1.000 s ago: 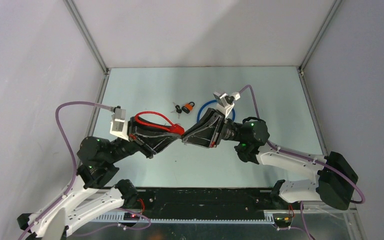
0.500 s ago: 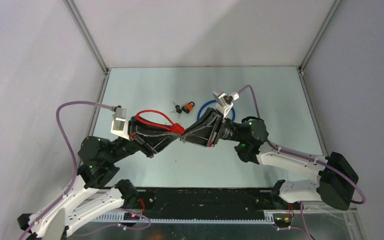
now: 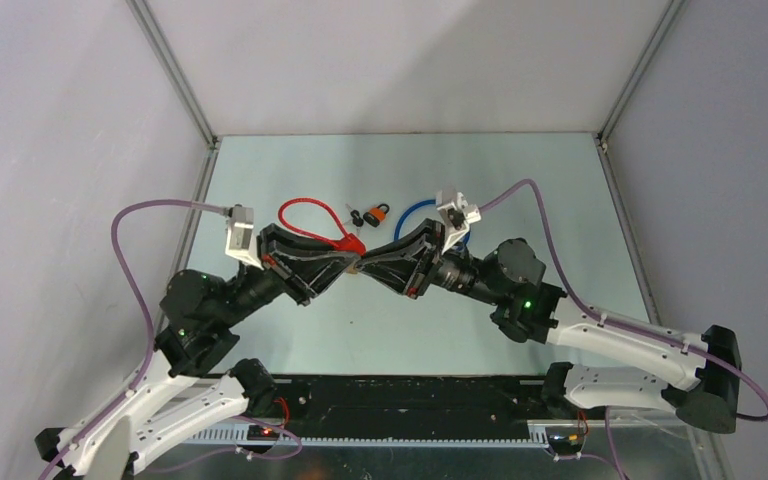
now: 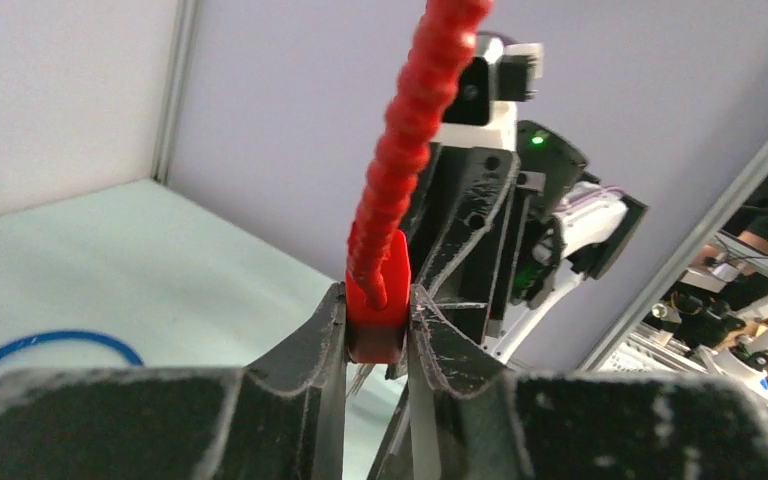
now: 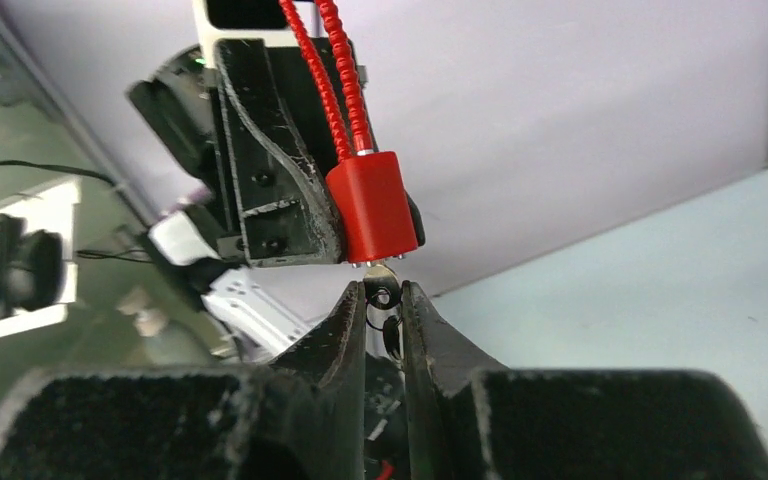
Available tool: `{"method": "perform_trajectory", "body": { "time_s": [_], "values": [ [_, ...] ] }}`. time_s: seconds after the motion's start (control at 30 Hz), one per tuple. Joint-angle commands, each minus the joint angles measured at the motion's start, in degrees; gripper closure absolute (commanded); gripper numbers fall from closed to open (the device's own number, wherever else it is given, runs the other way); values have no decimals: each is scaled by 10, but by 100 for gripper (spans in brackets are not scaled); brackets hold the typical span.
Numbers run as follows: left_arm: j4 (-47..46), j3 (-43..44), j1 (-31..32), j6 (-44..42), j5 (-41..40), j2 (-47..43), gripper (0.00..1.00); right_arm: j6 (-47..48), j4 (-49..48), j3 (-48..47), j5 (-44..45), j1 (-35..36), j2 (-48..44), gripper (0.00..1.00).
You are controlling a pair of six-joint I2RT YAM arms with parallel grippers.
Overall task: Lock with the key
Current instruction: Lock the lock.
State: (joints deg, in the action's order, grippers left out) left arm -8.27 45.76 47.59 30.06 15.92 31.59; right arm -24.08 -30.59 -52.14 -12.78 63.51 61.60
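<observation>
My left gripper (image 3: 345,259) is shut on the red lock body (image 4: 377,320), held above the table; its red ribbed cable (image 3: 305,215) loops back over the table. In the right wrist view the lock body (image 5: 372,206) sits just above my fingertips. My right gripper (image 3: 368,266) meets the left one tip to tip and is shut on the silver key (image 5: 382,289), whose head with a ring shows between the pads, its blade at the bottom of the lock.
A small orange padlock with black keys (image 3: 372,214) lies on the table beyond the grippers. A blue cable loop (image 3: 412,214) lies to its right, also in the left wrist view (image 4: 40,345). Grey walls enclose the table.
The right arm has swung and its wrist has rolled, turning the gripper with the key. The red cable loop has shifted back and stands higher. The grippers stay tip to tip.
</observation>
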Motion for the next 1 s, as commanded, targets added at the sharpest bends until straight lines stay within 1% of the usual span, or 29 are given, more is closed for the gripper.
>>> {"method": "perform_trajectory", "body": {
  "time_s": [0.0, 0.03, 0.1, 0.23, 0.3, 0.37, 0.4, 0.43, 0.47, 0.5, 0.53, 0.57, 0.6, 0.67, 0.77, 0.8, 0.87, 0.97],
  "values": [
    [27, 19, 0, 20, -32, 7, 100, 126, 112, -25, 150, 18, -2, 100],
    [35, 21, 1, 21, -37, 9, 100, 135, 118, -30, 165, 22, 0, 100],
    [53, 26, 0, 27, -64, 12, 100, 165, 136, -42, 232, 39, 6, 100],
    [94, 37, 1, 37, -110, 18, 100, 213, 156, -59, 305, 69, 26, 100],
    [104, 39, 1, 39, -125, 19, 100, 221, 160, -62, 309, 72, 30, 100],
    [105, 39, 0, 40, -129, 17, 100, 212, 164, -62, 285, 70, 27, 100],
    [105, 40, 1, 41, -130, 16, 100, 204, 170, -62, 269, 68, 25, 97],
    [106, 40, 1, 41, -130, 14, 100, 199, 176, -62, 226, 61, 18, 92],
    [106, 41, 1, 41, -129, 14, 100, 187, 180, -62, 202, 56, 15, 79],
    [106, 42, 1, 40, -129, 12, 100, 181, 188, -63, 145, 44, 8, 73],
    [106, 43, 0, 40, -128, 11, 100, 167, 192, -63, 121, 39, 5, 56],
    [106, 43, 0, 40, -125, 9, 100, 154, 200, -63, 78, 29, -3, 50],
    [106, 43, 0, 40, -123, 8, 100, 148, 204, -62, 59, 24, -7, 41],
    [106, 43, 0, 40, -116, 6, 100, 131, 209, -57, 11, 12, -18, 33],
    [106, 45, 0, 39, -103, 3, 100, 96, 198, -47, -73, -13, -36, 26],
    [106, 45, 0, 40, -99, 3, 100, 90, 193, -41, -99, -21, -41, 22],
    [106, 45, 0, 42, -96, 2, 100, 75, 178, -30, -127, -32, -47, 19],
    [104, 44, 0, 51, -87, 3, 100, 38, 145, -18, -148, -47, -49, 20]
  ]
}}
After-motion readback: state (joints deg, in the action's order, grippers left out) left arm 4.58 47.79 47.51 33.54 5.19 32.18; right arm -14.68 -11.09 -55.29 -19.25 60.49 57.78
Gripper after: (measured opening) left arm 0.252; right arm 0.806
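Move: The red lock's body sits in my left fingertips, about 1 cm ahead of and above the pads. From my right hand, which pinches the key at its bottom, the lock is roughly 3 cm left, 1 cm ahead and 2 cm up. Down on the table, some 40 cm below my left hand, lie the orange padlock, about 30 cm ahead and 1 cm right, and the brass padlock, roughly 18 cm ahead and 3 cm left. Still gripping lock and key, I carry both hands together down and forward about 5 cm, swinging my fingers forward and down and turning my right wrist against the left to work the key. Then my right fingers open wide, let go of the key and draw back some 4 cm, rising and easing right, while my left keeps the lock and lifts slightly. ##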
